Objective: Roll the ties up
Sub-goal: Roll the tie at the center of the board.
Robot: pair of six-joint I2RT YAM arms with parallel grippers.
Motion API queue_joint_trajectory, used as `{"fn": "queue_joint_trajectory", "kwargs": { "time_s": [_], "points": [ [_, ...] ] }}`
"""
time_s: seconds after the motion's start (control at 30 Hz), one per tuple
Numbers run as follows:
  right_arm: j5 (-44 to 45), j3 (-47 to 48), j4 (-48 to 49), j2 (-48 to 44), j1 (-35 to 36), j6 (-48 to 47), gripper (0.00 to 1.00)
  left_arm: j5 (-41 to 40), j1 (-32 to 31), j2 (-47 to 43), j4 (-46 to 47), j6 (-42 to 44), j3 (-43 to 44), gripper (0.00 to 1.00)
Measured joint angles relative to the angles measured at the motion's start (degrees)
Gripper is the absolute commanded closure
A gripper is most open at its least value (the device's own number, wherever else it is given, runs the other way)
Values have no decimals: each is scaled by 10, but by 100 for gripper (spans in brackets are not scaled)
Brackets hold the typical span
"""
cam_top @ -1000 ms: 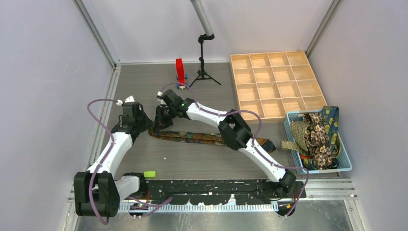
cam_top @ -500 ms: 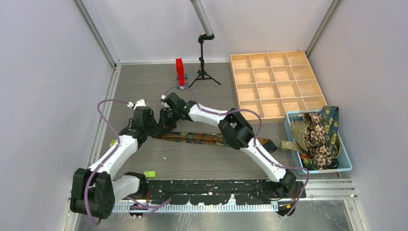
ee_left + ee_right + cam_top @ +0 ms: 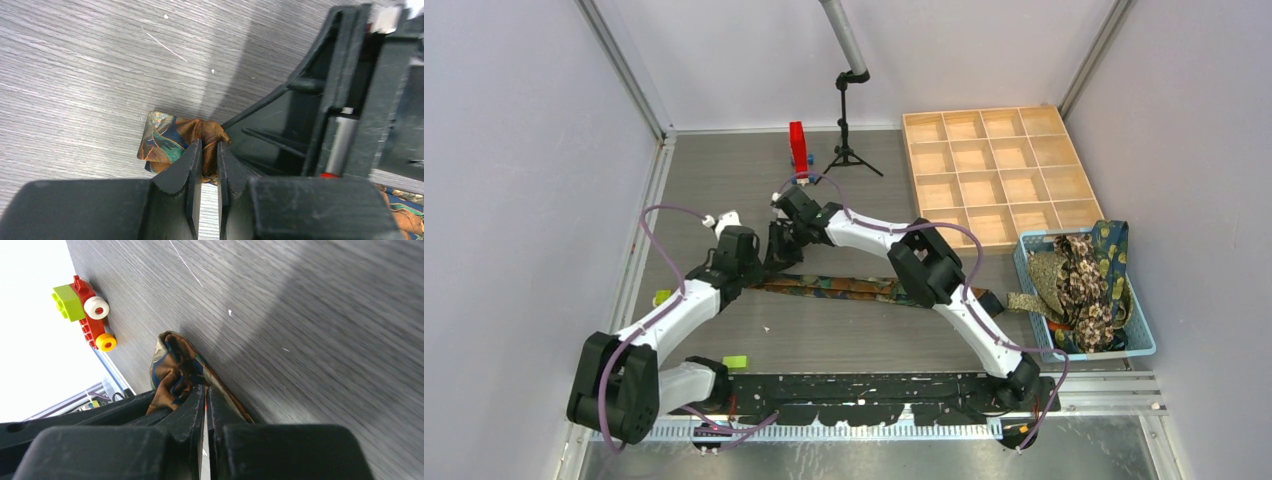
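One tie point(image 3: 844, 288), brown with teal, navy and orange pattern, lies flat across the middle of the table. Its left end point(image 3: 162, 142) is bunched into a small fold. My left gripper point(image 3: 759, 273) is shut on that fold, with brown fabric pinched between its fingers point(image 3: 192, 160). My right gripper point(image 3: 780, 264) meets it from the other side, shut on the same bunched end point(image 3: 172, 367). In the left wrist view the right gripper's black body fills the right half. More ties point(image 3: 1079, 285) are heaped in the light blue basket point(image 3: 1146, 345).
A wooden tray point(image 3: 999, 175) of compartments stands at the back right, behind the basket. A red brick toy point(image 3: 798, 150) and a small black tripod point(image 3: 846, 150) stand at the back middle. A green block point(image 3: 735, 361) lies near the front rail.
Both grippers have moved to the right with the tie's left end, which has turned over onto the strip. The left arm has swung in towards the middle. The right jaws have closed slightly.
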Motion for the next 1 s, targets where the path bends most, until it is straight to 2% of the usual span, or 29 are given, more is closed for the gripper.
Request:
{"fn": "queue_joint_trajectory", "kwargs": {
  "time_s": [0.17,0.27,0.63,1.0],
  "points": [
    [17,-7,-27,-27,-13,-14,90,-7,-11,17,3,0,0,91],
    [24,-16,-36,-50,-23,-21,90,-7,-17,25,-1,-4,0,86],
    [40,-21,-54,-93,-42,-39,90,5,-18,29,-6,-19,0,52],
    [42,-12,-85,-93,-36,-45,88,2,-18,-24,-73,-17,33,44]
  ]
}}
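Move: The left hand holds the folded end of the tie, whose middle lies about 2 cm to its left and 1 cm below, over the flat strip. A toy car stands some 22 cm to the left and 4 cm back, a yellow-green block about 6 cm left and 17 cm back. From the right hand, closed fingers tucked in at the same fold, that fold is about 3 cm to the left and 1 cm back, almost level. Still pinching the tie's fold, the left hand presses it down some 1.5 cm onto the strip, easing slightly back, then spreads its fingers to let go and rises about 3 cm. Meanwhile the right fingertips come free of the fold, staying shut, and the right hand goes up about 6 cm while drawing 4 cm right and forward, edging back a little at the end. ##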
